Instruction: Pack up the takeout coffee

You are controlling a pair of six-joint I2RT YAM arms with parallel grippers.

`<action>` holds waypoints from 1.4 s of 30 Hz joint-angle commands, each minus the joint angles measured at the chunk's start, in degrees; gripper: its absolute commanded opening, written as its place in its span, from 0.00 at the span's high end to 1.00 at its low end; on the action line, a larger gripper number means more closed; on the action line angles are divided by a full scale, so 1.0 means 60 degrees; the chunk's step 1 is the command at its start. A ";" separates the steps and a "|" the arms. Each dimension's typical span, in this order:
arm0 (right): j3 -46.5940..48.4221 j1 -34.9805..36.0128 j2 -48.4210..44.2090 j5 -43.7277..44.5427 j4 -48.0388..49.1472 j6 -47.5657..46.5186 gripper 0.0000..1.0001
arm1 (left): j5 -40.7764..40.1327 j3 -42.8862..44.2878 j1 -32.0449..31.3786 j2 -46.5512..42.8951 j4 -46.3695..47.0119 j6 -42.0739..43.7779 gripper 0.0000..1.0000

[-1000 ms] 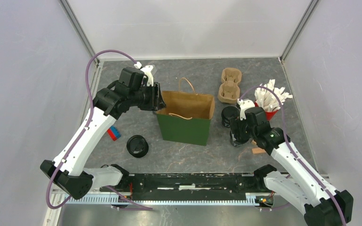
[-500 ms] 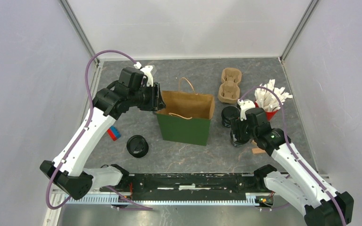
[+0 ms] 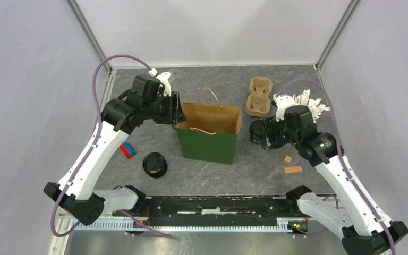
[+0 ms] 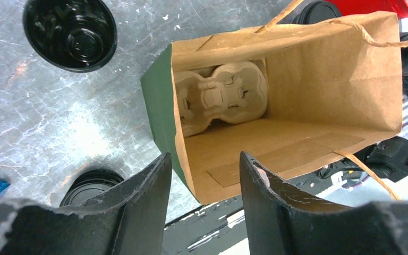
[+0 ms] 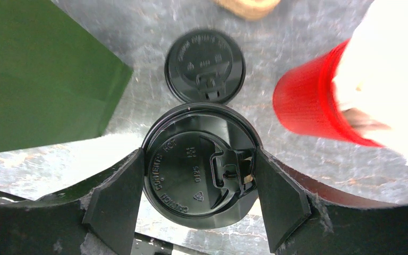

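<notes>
A black lidded takeout coffee cup sits between the fingers of my right gripper, which is shut on its sides. In the top view this gripper hangs just right of the green paper bag. A second coffee cup stands on the table beside it, also visible in the right wrist view. A third cup stands left of the bag. My left gripper is open at the bag's left rim, with the bag wall between its spread fingers. A pulp carrier lies inside the bag.
Another tan pulp carrier lies behind the bag. The red cup of white packets stands at the right. Two small wooden blocks lie near the right arm. A red-and-blue block lies at the left.
My right gripper has closed on a coffee cup, lifted it and carried it back, uncovering the wooden blocks. The left gripper has stayed at the bag rim.
</notes>
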 commanded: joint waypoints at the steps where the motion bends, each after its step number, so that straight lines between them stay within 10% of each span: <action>1: 0.2026 -0.0023 0.0279 -0.0312 -0.0705 -0.0287 0.27 | -0.0450 0.0713 0.0018 0.0112 -0.0449 -0.0169 0.42; 11: 0.5660 -0.0023 0.1358 -0.1651 -0.0757 0.0379 0.28 | -0.0665 0.1302 0.0201 0.0898 -0.0981 -0.0462 0.41; 22: 0.4446 -0.0003 0.1021 -0.3433 0.2042 0.1470 0.28 | -0.0239 0.1053 0.0235 0.0846 -0.0499 -0.0125 0.53; 31: 0.4704 0.1001 0.1472 -0.3319 0.2434 0.1704 0.29 | 0.0858 0.0472 0.0231 0.0435 0.0453 -0.0209 0.92; 42: 0.4322 0.3000 0.1979 -0.2192 0.2925 0.1447 0.29 | 0.1526 0.0260 0.0230 0.0331 0.0913 -0.0467 0.94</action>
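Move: The right hand holds the lidded coffee cup off the table. The green bag's middle is some 24 cm to its left, level fore and aft and about 5 cm lower, though the bag's rim stands higher than the hand. The other lidded cup is about 7 cm ahead, 4 cm left and 13 cm below; the red straw cup is some 8 cm ahead and 12 cm right. From the left hand the bag's middle is 10 cm right, 2 cm ahead and 13 cm down. Keeping its grip on the cup, the right hand climbs steeply by about 19 cm, then swings left some 16 cm across the bag's right rim, rolling its left side up about 30 degrees and turning counter-clockwise so that the cup's base leads over the open mouth. Meanwhile the left hand edges a little forward and left at the bag's left rim, then shuts its fingers there and draws some 3 cm to the right, seeming to pinch the paper and carry the rim along. ##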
